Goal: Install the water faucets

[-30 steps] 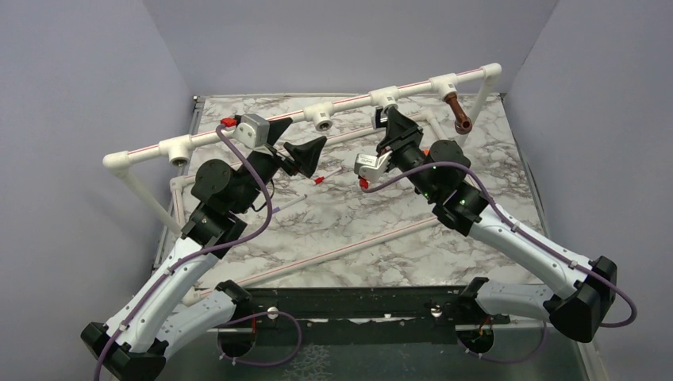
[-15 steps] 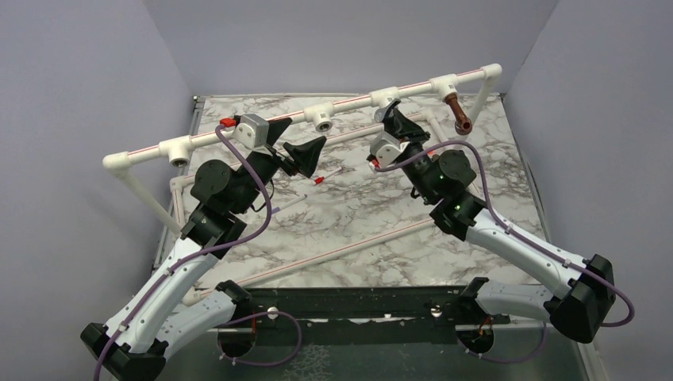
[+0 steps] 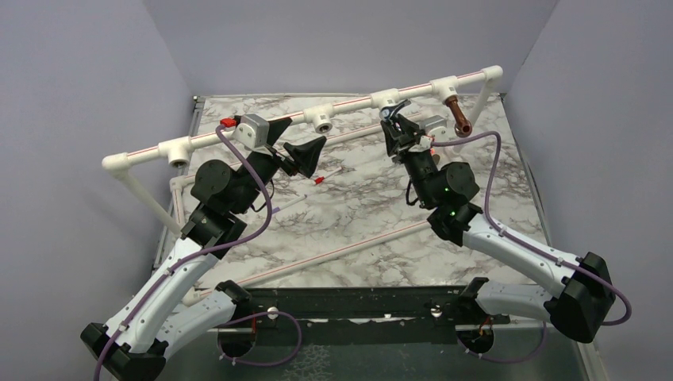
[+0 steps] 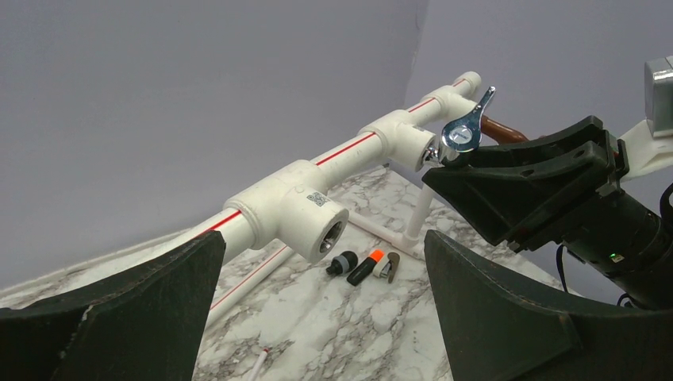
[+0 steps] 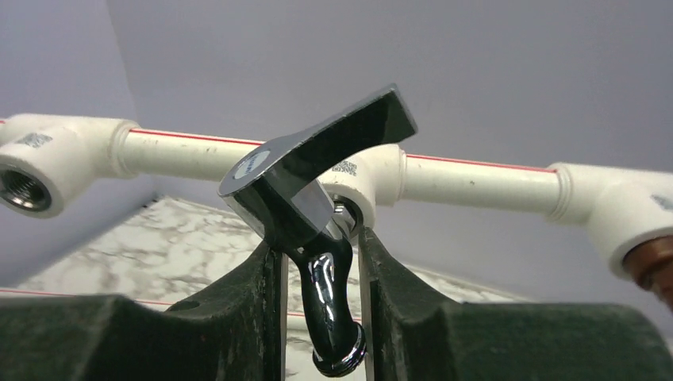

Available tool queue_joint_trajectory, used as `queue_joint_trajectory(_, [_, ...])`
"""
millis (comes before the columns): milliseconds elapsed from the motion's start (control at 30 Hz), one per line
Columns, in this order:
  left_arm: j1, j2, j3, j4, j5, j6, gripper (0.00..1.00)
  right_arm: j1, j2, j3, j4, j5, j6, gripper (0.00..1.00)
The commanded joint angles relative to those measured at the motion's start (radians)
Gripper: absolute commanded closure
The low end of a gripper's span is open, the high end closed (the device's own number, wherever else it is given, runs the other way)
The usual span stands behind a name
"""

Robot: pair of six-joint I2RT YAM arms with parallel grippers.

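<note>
The shiny chrome faucet (image 3: 394, 109) (image 4: 460, 131) (image 5: 317, 182) sits with its threaded end in a white tee socket (image 5: 373, 178) of the raised pipe (image 3: 278, 121). Its lever points up and right and its spout hangs down. My right gripper (image 3: 399, 127) (image 5: 317, 242) straddles the spout, slightly open, with a gap showing on the left side. The reddish-brown faucet (image 3: 458, 113) (image 5: 655, 266) hangs from the tee further right. My left gripper (image 3: 295, 147) (image 4: 325, 302) stands wide open and empty, below an empty tee socket (image 3: 322, 117) (image 4: 305, 218).
Another empty tee (image 3: 178, 151) sits at the frame's left end. A thin red-tipped stick (image 3: 324, 179) lies on the marble table (image 3: 357, 214). Small black and orange parts (image 4: 365, 268) lie under the pipe. A long base pipe (image 3: 341, 250) of the frame crosses the table's near side.
My right wrist has rolled round at the tee, turning the chrome faucet with it; its camera housing swung from left to right. The jaws have eased slightly. The left arm stayed still.
</note>
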Motion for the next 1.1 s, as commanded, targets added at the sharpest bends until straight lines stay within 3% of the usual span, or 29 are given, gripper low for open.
queue_joint_trajectory(0, [-0.006, -0.007, -0.011, 0.006, -0.024, 0.012, 0.03, 0.001, -0.005, -0.002, 0.169, 0.253, 0.526, 1.00])
queue_joint_trajectory(300, [-0.008, -0.009, -0.011, 0.005, -0.026, 0.015, 0.03, 0.001, -0.011, 0.004, 0.186, 0.248, 0.600, 1.00])
queue_joint_trajectory(533, [-0.008, -0.010, -0.011, 0.005, -0.025, 0.013, 0.03, 0.001, -0.032, 0.008, 0.123, 0.164, 0.489, 1.00])
queue_joint_trajectory(600, [-0.009, -0.010, -0.009, 0.005, -0.024, 0.013, 0.03, 0.001, -0.047, -0.001, 0.109, 0.155, 0.425, 0.90])
queue_joint_trajectory(700, [-0.009, -0.009, -0.009, 0.005, -0.024, 0.012, 0.03, 0.001, -0.072, -0.001, 0.061, 0.144, 0.345, 0.66])
queue_joint_trajectory(833, [-0.009, -0.009, -0.009, 0.005, -0.024, 0.012, 0.03, 0.001, -0.106, 0.022, -0.029, 0.103, 0.235, 0.47])
queue_joint_trajectory(1067, [-0.009, -0.006, -0.009, 0.006, -0.023, 0.012, 0.03, 0.001, -0.154, 0.077, -0.178, 0.026, 0.035, 0.24])
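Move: The faucet is already screwed part-way into its tee and pinched between my right fingers. Its middle lies about 3 cm ahead, 1 cm left and 2 cm above my right hand. Its tee is some 8 cm ahead, 2 cm left and 4 cm up; the next, empty tee is about 20 cm left and 4 cm ahead, equally high. The brown pipe is about 17 cm right and 4 cm ahead, roughly level. From my left hand the faucet is some 25 cm right and 7 cm ahead, about level. Keeping its pinch on the faucet, my right hand rolls on clockwise, as seen from behind it, by about 20 degrees, nearly in place. It then rolls part of the way back, opens wide and slips off rightward and back towards me, roughly 3 cm, away from the tee. ##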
